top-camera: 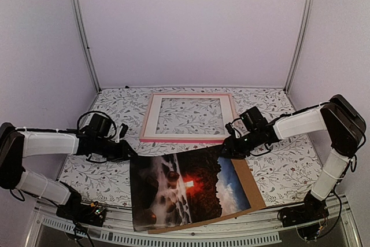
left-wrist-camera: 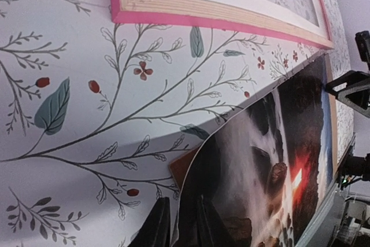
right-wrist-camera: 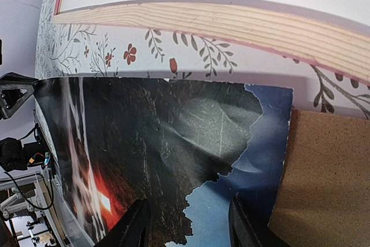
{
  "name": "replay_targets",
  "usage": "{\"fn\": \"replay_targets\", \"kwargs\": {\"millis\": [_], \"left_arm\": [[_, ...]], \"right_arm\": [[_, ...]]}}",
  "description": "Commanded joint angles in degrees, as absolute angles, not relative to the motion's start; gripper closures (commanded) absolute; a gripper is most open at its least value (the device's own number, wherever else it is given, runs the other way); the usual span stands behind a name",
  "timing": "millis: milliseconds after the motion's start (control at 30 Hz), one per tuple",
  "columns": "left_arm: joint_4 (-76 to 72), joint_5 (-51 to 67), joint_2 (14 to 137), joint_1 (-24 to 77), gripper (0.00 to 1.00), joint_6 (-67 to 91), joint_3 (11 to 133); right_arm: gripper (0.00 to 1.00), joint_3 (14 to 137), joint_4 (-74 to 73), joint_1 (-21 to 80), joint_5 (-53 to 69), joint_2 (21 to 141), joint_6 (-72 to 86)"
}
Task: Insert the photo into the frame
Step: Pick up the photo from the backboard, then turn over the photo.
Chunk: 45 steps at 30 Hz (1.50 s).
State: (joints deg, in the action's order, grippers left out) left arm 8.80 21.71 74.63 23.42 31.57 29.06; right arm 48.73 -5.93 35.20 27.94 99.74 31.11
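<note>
The photo [top-camera: 188, 186], a dark glossy print with a red glow, lies near the table's front edge, partly over a brown backing board [top-camera: 253, 190]. The pink frame [top-camera: 186, 140] lies flat behind it. My left gripper [top-camera: 130, 153] is at the photo's far left corner. In the left wrist view that curled, lifted edge of the photo [left-wrist-camera: 254, 160] runs between the fingers of my left gripper [left-wrist-camera: 182, 225], which stand narrow with a small gap still showing. My right gripper [top-camera: 225, 150] is at the far right corner. In its wrist view my right gripper [right-wrist-camera: 189, 224] is open over the photo's blue sky [right-wrist-camera: 248, 166].
A white mat [top-camera: 151, 121] with a rectangular opening lies inside the frame. The backing board [right-wrist-camera: 329, 183] sticks out beyond the photo's right side, and its corner [left-wrist-camera: 184, 166] shows under the lifted edge. White walls and metal posts close in the flower-patterned tabletop [top-camera: 289, 166].
</note>
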Motion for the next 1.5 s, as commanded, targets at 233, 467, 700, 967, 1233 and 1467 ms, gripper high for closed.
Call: {"fn": "replay_targets", "kwargs": {"millis": [233, 467, 700, 967, 1233, 1467], "left_arm": [[8.9, 23.8, 72.3, 23.3, 1.0, 30.4, 29.7], [12.6, 24.7, 65.7, 23.3, 1.0, 27.1, 33.8], [16.4, 28.1, 58.5, 23.5, 1.0, 21.1, 40.8], [18.1, 27.0, 57.0, 23.4, 1.0, 16.3, 52.0], [24.3, 14.5, 65.5, 23.4, 1.0, 10.6, 73.7], [24.5, 13.3, 68.5, 25.0, 1.0, 3.4, 84.2]], "right_arm": [[0.47, 48.1, -7.1, 35.5, 28.7, 99.6, 32.5], [0.41, 51.8, -11.6, 35.5, 28.5, 95.5, 32.4], [0.36, 59.6, -21.1, 35.4, 24.3, 91.1, 30.7], [0.3, 69.4, -28.6, 32.0, 21.1, 87.7, 28.8], [0.28, 77.0, -32.3, 26.2, 23.7, 87.2, 26.9], [0.28, 78.2, -33.0, 24.0, 24.6, 88.4, 26.6]]}}
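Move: The left fingers straddle the photo's far-left corner; the photo's middle lies some 12 cm back and 21 cm to their right, about 2 cm below. From that hand the frame is about 23 cm ahead and 23 cm right, and the brown backboard under the photo roughly 12 cm back and 25 cm right. From the right hand, over the photo's far-right corner, its middle is some 14 cm back, 15 cm left. Left fingers pinch the photo's far-left corner and rise about 38 cm, tipping up; right hand lifts away. ##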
